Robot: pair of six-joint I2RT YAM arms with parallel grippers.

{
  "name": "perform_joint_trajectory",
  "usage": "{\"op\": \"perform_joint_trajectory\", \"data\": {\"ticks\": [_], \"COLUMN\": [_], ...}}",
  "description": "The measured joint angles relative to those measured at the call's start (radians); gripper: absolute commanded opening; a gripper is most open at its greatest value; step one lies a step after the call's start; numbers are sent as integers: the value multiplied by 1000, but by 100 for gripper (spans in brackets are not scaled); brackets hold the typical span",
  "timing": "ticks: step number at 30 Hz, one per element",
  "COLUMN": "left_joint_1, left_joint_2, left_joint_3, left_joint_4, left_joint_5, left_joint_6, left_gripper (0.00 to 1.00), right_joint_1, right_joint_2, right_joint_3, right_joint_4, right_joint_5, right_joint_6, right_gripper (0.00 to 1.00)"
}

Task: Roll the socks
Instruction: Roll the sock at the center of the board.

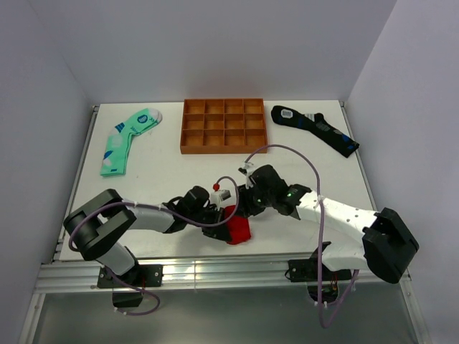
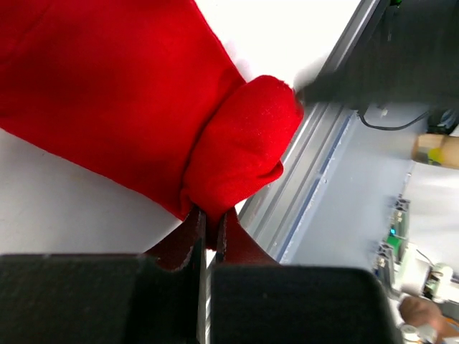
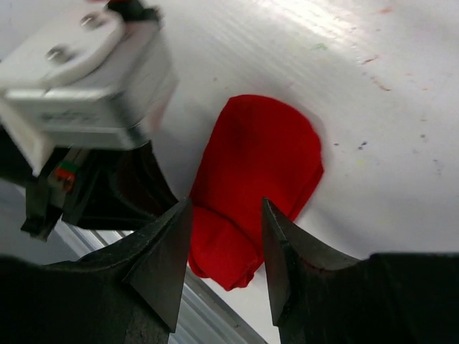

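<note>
The red sock (image 1: 239,229) lies near the table's front edge, its near end folded into a small roll (image 2: 244,143). My left gripper (image 2: 210,216) is shut on a pinch of this sock's fabric at the roll's end; from above it (image 1: 222,216) sits just left of the sock. My right gripper (image 3: 226,215) hangs open over the same sock (image 3: 262,158), a finger on each side of the roll and neither touching it. The mint-green patterned sock (image 1: 128,140) lies flat at the far left. The black sock with blue patches (image 1: 315,127) lies flat at the far right.
An orange tray (image 1: 224,125) with several small compartments stands at the back middle. The table's metal front rail (image 2: 315,172) runs right beside the roll. The left wrist's white camera housing (image 3: 86,79) is close to my right fingers. The two arms nearly touch above the sock.
</note>
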Motion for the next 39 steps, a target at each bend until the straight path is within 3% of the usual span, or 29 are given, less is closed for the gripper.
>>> {"op": "perform_joint_trajectory", "data": {"ticks": [17,28,39], "left_joint_1": [68,79,84], "left_joint_2": [57,80,104], "left_joint_3": [47,90,137], "left_joint_4": [-77,-150,-226], "left_joint_5": [136,161,179], "left_joint_6": [0,7,33], "left_gripper": [0,0,0], "right_joint_1": [178,242,349], "right_joint_2": [-17,-380,-240], "right_joint_3": [-68,-294,-283], "right_joint_4": [-2,138,201], "right_joint_5": [122,206,270], "right_joint_6": [24,95,93], "right_gripper": [50,51,51]}}
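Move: The red sock's rolled edge, its corner still pinched in the left gripper, has its middle roughly 7 cm back and 2 cm left of the open right gripper, some 6 cm below it; from the left gripper it is about 4 cm right and level. The sock's flat part lies about 1 cm back and 2 cm left of the right gripper, 7 cm down. The table's front edge is some 12 cm back of that gripper, straight in line. Draw the right gripper back about 7 cm towards the rolled edge held by the left, fingers kept half open: dip a couple of centimetres, lift again by about 3 cm, then sink once more. Keep the left gripper shut on the rolled corner, holding its place while the wrist rolls some 10 degrees. ##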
